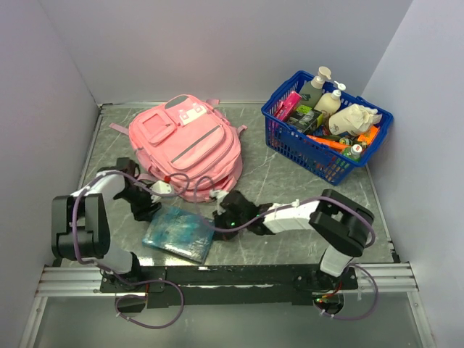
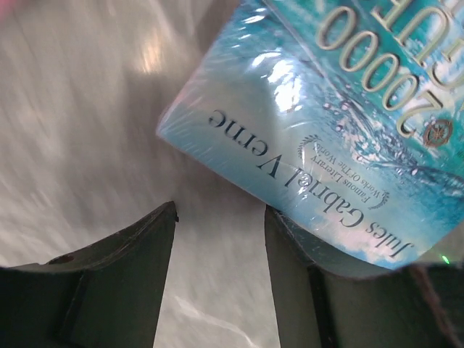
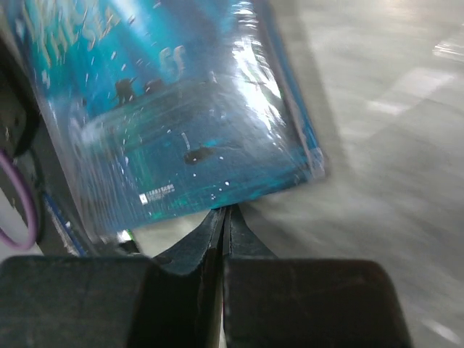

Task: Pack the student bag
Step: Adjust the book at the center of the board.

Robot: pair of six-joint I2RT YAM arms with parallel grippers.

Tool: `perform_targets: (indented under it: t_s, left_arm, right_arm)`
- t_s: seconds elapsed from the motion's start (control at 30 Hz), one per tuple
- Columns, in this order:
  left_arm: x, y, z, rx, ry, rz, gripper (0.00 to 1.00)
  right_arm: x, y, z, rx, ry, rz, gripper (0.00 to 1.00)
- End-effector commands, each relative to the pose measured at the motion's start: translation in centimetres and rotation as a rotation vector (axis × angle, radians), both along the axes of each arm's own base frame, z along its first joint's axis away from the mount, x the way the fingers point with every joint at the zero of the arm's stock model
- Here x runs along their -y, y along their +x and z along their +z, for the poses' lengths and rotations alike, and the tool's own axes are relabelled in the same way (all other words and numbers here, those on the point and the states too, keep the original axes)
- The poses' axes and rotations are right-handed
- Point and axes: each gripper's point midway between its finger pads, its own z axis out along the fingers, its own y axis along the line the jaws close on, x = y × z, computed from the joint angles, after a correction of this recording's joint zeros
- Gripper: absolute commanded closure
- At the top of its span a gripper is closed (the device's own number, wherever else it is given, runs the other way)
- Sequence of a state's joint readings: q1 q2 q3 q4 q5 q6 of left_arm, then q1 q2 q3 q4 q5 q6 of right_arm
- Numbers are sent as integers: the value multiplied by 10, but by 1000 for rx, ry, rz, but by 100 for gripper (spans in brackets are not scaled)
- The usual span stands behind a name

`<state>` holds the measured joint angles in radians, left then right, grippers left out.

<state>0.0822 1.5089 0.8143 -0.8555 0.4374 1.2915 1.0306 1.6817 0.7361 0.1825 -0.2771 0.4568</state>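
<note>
The student bag [image 1: 188, 145], a pink backpack, lies flat at the back left of the table. In front of it lies a teal book [image 1: 177, 233] in glossy wrap, titled by Jules Verne [image 2: 312, 123]. My left gripper [image 1: 151, 212] is at the book's left edge and stands open [image 2: 220, 210]. The book's edge overlaps its right finger [image 2: 290, 275], and only bare table shows between the fingers. My right gripper [image 1: 217, 220] is at the book's right edge, shut [image 3: 223, 210], its tips touching the edge of the book [image 3: 167, 109].
A blue plastic basket [image 1: 304, 148] full of bottles and packets stands at the back right. Grey walls close in the table on three sides. Bare grey tabletop [image 1: 290, 181] lies between the bag and the basket.
</note>
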Motion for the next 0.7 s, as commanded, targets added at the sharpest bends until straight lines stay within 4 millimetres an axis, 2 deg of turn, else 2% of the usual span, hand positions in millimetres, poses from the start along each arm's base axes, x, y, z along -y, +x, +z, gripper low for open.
perform_targets:
  t_s: [0.0, 0.03, 0.07, 0.1, 0.13, 0.17, 0.2, 0.23, 0.3, 0.37, 0.5, 0.53, 0.57, 0.63, 0.67]
  left_arm:
    - [86, -6, 0, -85, -212, -53, 42]
    - [95, -5, 1, -90, -217, -66, 42]
    - [105, -4, 1, -93, -224, -80, 42]
    - [124, 1, 3, -91, -233, -111, 42]
    - [133, 4, 5, -85, -241, -120, 42]
    - [144, 6, 8, -81, -252, -135, 42]
    - [163, 9, 13, -74, -259, -166, 42]
    - [173, 12, 16, -71, -266, -178, 42]
    - [198, 21, 27, -70, -303, -200, 42]
    - [213, 36, 33, -42, -319, -191, 42]
    - [238, 76, 47, 22, -336, -160, 42]
    - [242, 80, 48, 25, -336, -158, 42]
    - [248, 89, 54, 43, -344, -158, 42]
    - [258, 92, 54, 26, -365, -154, 42]
    - [263, 98, 59, 37, -382, -151, 42]
  right_arm:
    - [19, 62, 39, 76, 163, -244, 100]
    - [31, 64, 35, 70, 156, -277, 100]
    - [39, 67, 41, 81, 162, -300, 100]
    - [50, 75, 40, 90, 151, -344, 100]
    - [62, 75, 34, 85, 130, -371, 100]
    - [69, 75, 36, 89, 120, -389, 100]
    - [78, 79, 34, 101, 99, -425, 100]
    - [89, 80, 29, 101, 79, -452, 100]
    - [98, 81, 32, 111, 75, -481, 100]
    - [104, 80, 34, 115, 75, -483, 100]
    - [107, 63, 29, 85, 59, -437, 100]
    - [110, 50, 20, 55, 43, -418, 100]
    - [109, 41, 20, 52, 38, -400, 100]
    - [120, 19, 7, -4, -28, -394, 100]
    - [120, 11, 12, 18, -38, -392, 100]
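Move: The book lies flat between my hands: its middle is about 10 cm to my left hand's right and 6 cm back, roughly at finger height. From my right hand it is some 15 cm left and level with it, about 1 cm below. The pink bag stands just beyond, its middle about 14 cm right of my left hand and 22 cm ahead; from my right hand that is 11 cm left and 27 cm ahead. With my half-open left fingers kept against the book's left edge, I push it along the table to my right, about 17 cm, bearing some 5 cm forward, mostly late on, along the bag's near side. My shut right fingers stay at the opposite edge and give way to the right and forward, turning about 30 degrees clockwise, then easing back a little. ##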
